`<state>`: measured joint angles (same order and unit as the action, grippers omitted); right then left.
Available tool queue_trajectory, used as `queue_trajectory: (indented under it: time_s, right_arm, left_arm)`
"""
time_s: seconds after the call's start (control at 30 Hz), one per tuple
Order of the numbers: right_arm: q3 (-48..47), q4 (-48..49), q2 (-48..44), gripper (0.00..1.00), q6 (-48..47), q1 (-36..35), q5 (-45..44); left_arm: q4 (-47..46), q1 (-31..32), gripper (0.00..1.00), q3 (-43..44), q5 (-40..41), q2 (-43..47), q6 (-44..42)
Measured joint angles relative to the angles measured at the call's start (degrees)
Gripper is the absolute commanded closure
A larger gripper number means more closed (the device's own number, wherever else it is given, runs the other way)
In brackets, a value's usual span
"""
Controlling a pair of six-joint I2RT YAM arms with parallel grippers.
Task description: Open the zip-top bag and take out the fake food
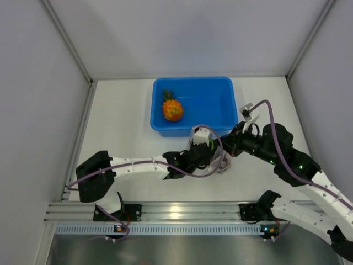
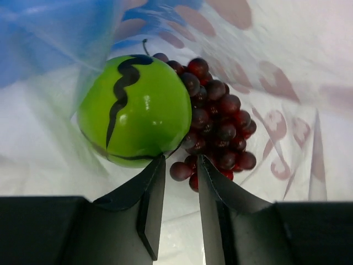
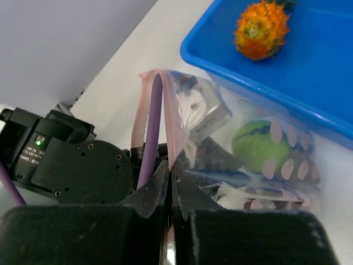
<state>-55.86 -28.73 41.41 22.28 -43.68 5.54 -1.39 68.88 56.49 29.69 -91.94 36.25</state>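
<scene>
The zip-top bag (image 1: 216, 144) lies just in front of the blue tub (image 1: 193, 80). My right gripper (image 3: 171, 165) is shut on the bag's pink zip edge (image 3: 171, 110) and holds its mouth up; in the top view the right gripper (image 1: 227, 157) is at the bag's far edge. My left gripper (image 2: 181, 164) is inside the bag (image 2: 276, 72), open by a narrow gap. Its tips almost touch the green round fruit (image 2: 135, 110) and the dark grape bunch (image 2: 218, 121). The green fruit (image 3: 256, 144) shows through the plastic. The orange pineapple (image 1: 172, 109) lies in the tub.
The tub's near wall (image 3: 248, 88) stands right behind the bag. The left arm (image 1: 138, 165) lies low across the table from the left. White enclosure walls close in the table on the left, right and far sides.
</scene>
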Motion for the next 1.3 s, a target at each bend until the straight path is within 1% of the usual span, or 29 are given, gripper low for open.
queue_trajectory:
  time_s: [0.1, 0.13, 0.2, 0.27, 0.37, 0.5, 0.67, 0.8, 0.93, 1.3]
  right_arm:
    - [0.0, 0.2, -0.6, 1.00, 3.5, 0.0, 2.4]
    - [0.0, 0.4, -0.9, 1.00, 4.7, 0.0, 3.1]
    - [0.0, 0.8, -1.5, 1.00, 6.8, 0.0, 3.8]
    - [0.2, 1.7, -2.1, 1.00, 9.3, 0.0, 4.6]
    - [2.2, 4.6, -3.2, 1.00, 13.2, 0.0, 6.3]
    - [6.1, 7.4, -4.2, 1.00, 17.2, 0.1, 8.2]
    - [10.3, 7.6, -5.7, 1.00, 20.0, 0.1, 7.6]
    - [10.5, 4.1, -7.0, 1.00, 20.0, 0.1, 2.6]
    - [10.4, 0.5, -7.6, 1.00, 18.8, 0.1, -2.7]
    - [7.7, -4.8, -5.3, 1.00, 14.4, 0.1, -11.1]
  left_arm:
    - [5.9, 0.0, 0.50, 2.9, 1.1, 1.1, 1.8]
    - [7.7, 0.0, 0.41, 3.8, 1.3, 1.5, 2.3]
    - [11.4, 0.0, 0.31, 5.2, 1.4, 2.9, 3.1]
    - [14.3, 0.0, 0.27, 5.9, 1.2, 4.3, 3.3]
    - [18.6, 0.0, 0.26, 7.6, 0.7, 5.8, 3.3]
    - [21.6, -0.2, 0.26, 8.6, 0.8, 5.7, 3.0]
    - [22.8, -1.2, 0.26, 9.6, 1.1, 1.5, 2.5]
    - [22.9, -2.2, 0.26, 10.4, 0.1, -2.6, 1.9]
    - [23.0, -2.6, 0.24, 11.6, -2.2, -4.4, 1.6]
    - [24.7, -3.5, 0.21, 15.1, -11.3, -10.1, 2.0]
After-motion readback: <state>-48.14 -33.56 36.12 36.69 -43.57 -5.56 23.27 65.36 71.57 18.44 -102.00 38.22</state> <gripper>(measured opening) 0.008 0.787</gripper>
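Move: Inside the bag, the grapes lie about 4 cm ahead of the left hand, 5 cm to its right and 8 cm below; the watermelon sits 6 cm ahead, 2 cm right and some 6 cm down. The blue box's middle is roughly 18 cm ahead, 7 cm left and 10 cm lower. From the right hand, which holds the bag's rim, the grapes are about 5 cm ahead, 5 cm right and 24 cm down. Left fingers open wide, rise 4 cm, then sink 8 towards the grapes; right lowers the still-pinched rim about 5. ##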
